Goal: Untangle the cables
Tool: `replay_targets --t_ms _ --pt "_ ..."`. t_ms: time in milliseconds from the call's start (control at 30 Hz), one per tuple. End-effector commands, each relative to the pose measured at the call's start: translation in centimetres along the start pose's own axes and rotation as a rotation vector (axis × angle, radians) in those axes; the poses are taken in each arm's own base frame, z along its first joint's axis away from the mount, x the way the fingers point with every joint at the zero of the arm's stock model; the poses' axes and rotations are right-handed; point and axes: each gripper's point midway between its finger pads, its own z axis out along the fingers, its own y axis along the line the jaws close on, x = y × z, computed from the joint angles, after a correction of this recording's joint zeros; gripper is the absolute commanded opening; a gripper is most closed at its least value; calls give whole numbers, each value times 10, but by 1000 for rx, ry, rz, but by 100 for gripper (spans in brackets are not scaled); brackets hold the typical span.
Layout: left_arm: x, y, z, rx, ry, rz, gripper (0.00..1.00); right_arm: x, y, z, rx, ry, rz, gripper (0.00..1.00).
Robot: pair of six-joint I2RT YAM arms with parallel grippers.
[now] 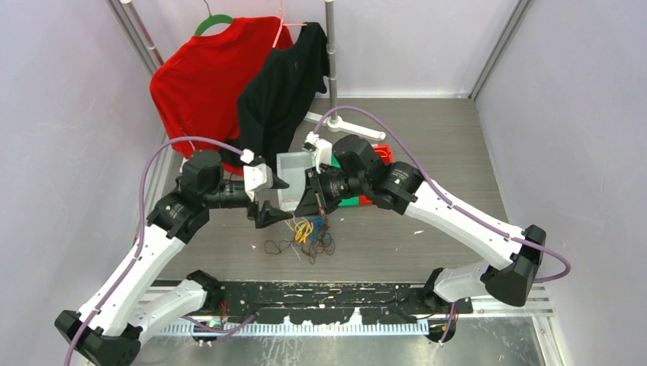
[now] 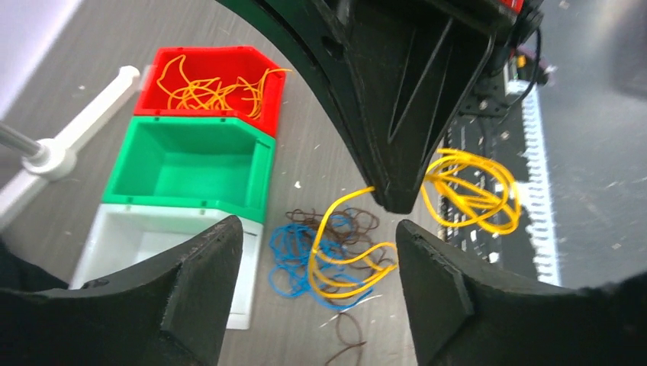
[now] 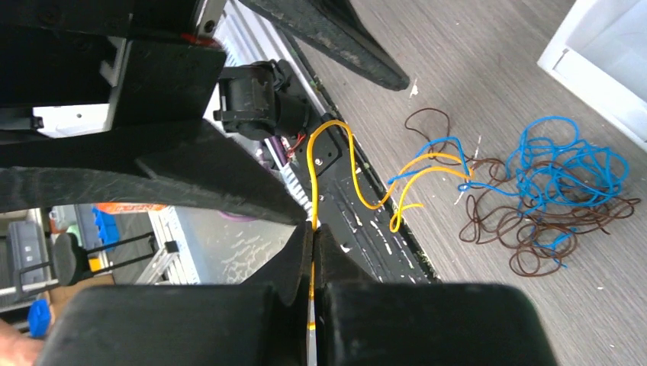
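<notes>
My right gripper point(image 3: 314, 236) is shut on one yellow cable point(image 3: 336, 145), which rises from its fingertips and loops down toward the table. In the left wrist view that strand point(image 2: 347, 255) hangs from the right fingertips point(image 2: 397, 194), with more yellow loops point(image 2: 473, 191) beside them. The blue cable point(image 2: 294, 252) and brown cable point(image 2: 358, 225) lie tangled on the table beneath. My left gripper point(image 2: 317, 252) stands open above this pile; the yellow loops show between its fingers, untouched by them. From above, both grippers point(image 1: 268, 216) point(image 1: 317, 206) meet over the cables point(image 1: 305, 230).
A red bin point(image 2: 206, 57) holding yellow cables, a green bin point(image 2: 191, 206) and a white bin point(image 2: 114, 221) stand in a row beside the pile. A red shirt point(image 1: 198, 84) and black shirt point(image 1: 286, 84) hang at the back. A white pole base point(image 1: 351, 122) lies behind.
</notes>
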Motion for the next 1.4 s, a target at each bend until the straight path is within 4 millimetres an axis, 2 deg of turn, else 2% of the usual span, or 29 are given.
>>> replay_targets --t_ms 0,67,100,267,300,333,500,567,667,767,833,900,933,1000,1133,1233,1367 --pt "-7 6 -1 -12 -24 168 68 -15 33 -9 -132 -35 -56 1" --pt "-9 6 0 -2 -24 174 57 -14 36 -10 -147 -29 -58 1" --pt "-10 6 0 2 -27 175 46 -15 37 -10 -153 -31 -56 1" --pt "-22 7 -2 -4 -41 200 9 -17 45 -11 -199 -44 -43 1" --pt "-27 6 -4 -6 -45 203 2 -20 48 -11 -215 -57 -46 1" --pt "-31 6 -6 -9 -47 207 0 -22 51 -12 -226 -70 -42 1" --pt "-65 3 -23 -54 -79 221 0 -29 51 -19 -221 -149 -30 1" --pt "-81 5 -31 -95 -98 240 0 -30 44 -23 -180 -178 -36 2" --pt "-102 11 -46 -182 -121 275 0 -34 17 -26 -32 -231 -37 19" --pt "-116 9 -56 -216 -142 286 0 -36 -22 -33 178 -278 -35 22" --pt "-119 4 -60 -213 -147 275 0 -38 -39 -39 272 -310 -37 33" --pt "-118 1 -62 -213 -149 256 0 -41 -48 -43 316 -348 -39 48" --pt "-118 0 -63 -213 -151 251 0 -40 -49 -43 310 -356 -39 53" --pt "-114 -1 -63 -216 -147 247 0 -40 -39 -39 233 -386 -60 58" --pt "-113 -3 -64 -218 -148 239 0 -45 -13 -37 25 -519 -123 65" --pt "-112 -5 -66 -217 -146 235 0 -48 10 -46 -132 -623 -188 71" --pt "-114 -9 -66 -199 -154 233 0 -55 17 -36 -165 -608 -205 73"
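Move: A strand of the yellow cable, still pinched by the right hand, passes between the left hand's half-open fingers, about 1 cm to the right of its hand point. From the left hand, the blue cable lies some 5 cm right and 1 cm back, the brown cable about 6 cm right and 5 cm back, the white bin roughly 11 cm ahead and 1 cm right, all about 27 cm lower. For the right hand, the left gripper waits about 2 cm ahead and 2 cm left, at equal height. Staying almost in place, the left hand first shuts its fingers on the yellow strand beside the right fingertips, then rises about 12 cm, easing some 3 cm left with a roll of nearly 20 degrees. The right hand keeps its pinch and climbs about 4 cm, then opens wide to let go while swinging forward and right, away from the left hand, and sinking. ##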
